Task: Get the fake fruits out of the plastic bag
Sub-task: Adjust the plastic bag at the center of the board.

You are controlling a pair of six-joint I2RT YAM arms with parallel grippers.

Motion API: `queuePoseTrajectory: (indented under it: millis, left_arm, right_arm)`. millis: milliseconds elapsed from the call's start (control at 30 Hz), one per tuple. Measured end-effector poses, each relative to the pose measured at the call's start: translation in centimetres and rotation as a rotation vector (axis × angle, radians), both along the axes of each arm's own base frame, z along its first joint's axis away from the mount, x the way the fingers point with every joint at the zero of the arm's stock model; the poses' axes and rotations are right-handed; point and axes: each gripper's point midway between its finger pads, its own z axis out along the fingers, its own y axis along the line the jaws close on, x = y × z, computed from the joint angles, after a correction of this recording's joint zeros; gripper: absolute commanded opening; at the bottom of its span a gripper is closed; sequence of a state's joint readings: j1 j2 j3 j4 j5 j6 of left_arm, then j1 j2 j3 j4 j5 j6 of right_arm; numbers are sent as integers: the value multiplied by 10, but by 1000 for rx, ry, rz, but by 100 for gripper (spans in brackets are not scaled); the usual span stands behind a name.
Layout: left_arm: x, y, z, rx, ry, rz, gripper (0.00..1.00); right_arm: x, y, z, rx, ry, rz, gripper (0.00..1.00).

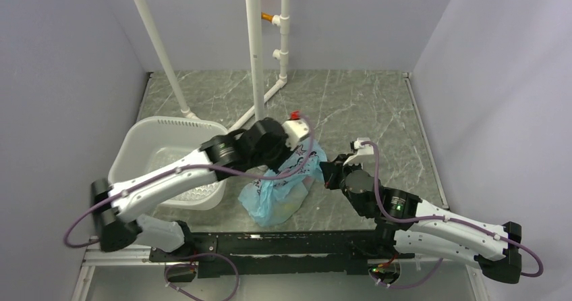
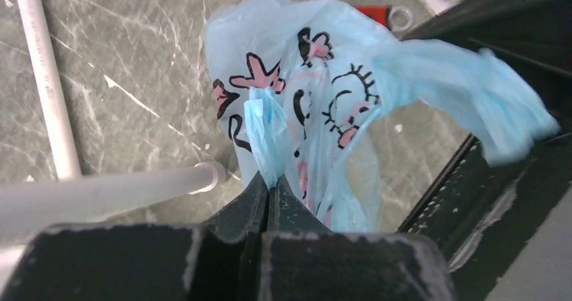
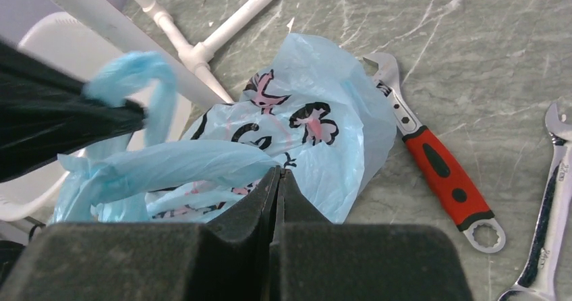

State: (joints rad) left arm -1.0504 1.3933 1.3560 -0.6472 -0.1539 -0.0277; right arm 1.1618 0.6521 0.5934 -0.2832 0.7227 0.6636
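The light-blue plastic bag [image 1: 280, 192] with pink-and-black print lies crumpled at the table's near middle. My left gripper [image 1: 289, 167] is shut on a twisted piece of it [image 2: 266, 132] and holds that part up. My right gripper [image 1: 328, 174] is at the bag's right side, jaws closed on a stretched blue strip of the bag [image 3: 168, 166]. A pale yellow shape [image 1: 291, 206] shows faintly through the bag's lower part. The maroon and red fruits are hidden.
A white perforated basket [image 1: 162, 154] stands left of the bag. A red-handled adjustable wrench [image 3: 445, 173] and a silver spanner [image 3: 550, 200] lie beyond the bag. White pipes [image 1: 255, 51] rise behind it. A black rail [image 1: 270, 243] runs along the near edge.
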Motion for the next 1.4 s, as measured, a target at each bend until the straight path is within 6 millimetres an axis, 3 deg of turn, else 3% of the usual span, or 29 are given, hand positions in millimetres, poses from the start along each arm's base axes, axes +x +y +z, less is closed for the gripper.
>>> queuePoseTrajectory:
  millis: [167, 267, 300, 567, 733, 867, 933, 1033, 1133, 1267, 1400]
  left_arm:
    - [-26, 30, 41, -275, -61, 24, 0]
    - [-42, 44, 76, -541, -152, 4, 0]
    - [-47, 49, 80, -620, -180, -5, 0]
    - [-70, 80, 50, -944, -277, -23, 0]
    - [-72, 90, 66, -1064, -307, -4, 0]
    - [-71, 91, 71, -1087, -308, 5, 0]
    - [-70, 88, 67, -1077, -295, 9, 0]
    - [-68, 84, 58, -1051, -269, 16, 0]
    - [-68, 82, 50, -1030, -241, 20, 0]
    - [-69, 80, 45, -1019, -218, 18, 0]
    - [-69, 77, 35, -979, -191, 19, 0]
  right_arm:
    - [0, -1, -1, 48, 24, -33, 0]
    - [0, -6, -3, 97, 42, -69, 0]
    - [0, -8, -5, 113, 48, -82, 0]
    - [-2, -22, -17, 228, 89, -159, 0]
    - [-6, -28, -22, 315, 110, -177, 0]
    - [-8, -32, -19, 341, 109, -177, 21]
    - [-9, -36, -20, 297, 99, -169, 39]
    - [-11, -44, -20, 206, 90, -160, 58]
    - [-13, -50, -6, 115, 63, -132, 67]
    - [-12, -51, 36, 10, 18, -83, 70]
    - [-18, -24, 85, -28, -32, 81, 69]
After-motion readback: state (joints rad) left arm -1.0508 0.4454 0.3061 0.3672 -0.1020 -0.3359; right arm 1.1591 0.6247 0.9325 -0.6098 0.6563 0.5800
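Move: The left gripper already grips one handle of the plastic bag and the right grips the other. The bag's middle lies about 2 cm back and 2 cm left of the left gripper, some 18 below; from the right gripper it is about level and 11 cm left, 16 below. The white pipe's foot is 6 cm ahead and 9 left of the left gripper. The red-handled wrench lies 8 cm ahead and 4 right of the right gripper, the spanner 4 ahead and 14 right. Keep the left gripper shut on its handle and draw it left and back about 10 cm, rising first and then sinking partway, while the fingers swing up from slanting down to nearly level. Ease the right gripper a few centimetres right and down with a slight roll, then open it to let go of its handle and lift it clear, swinging back leftward as it rises. ##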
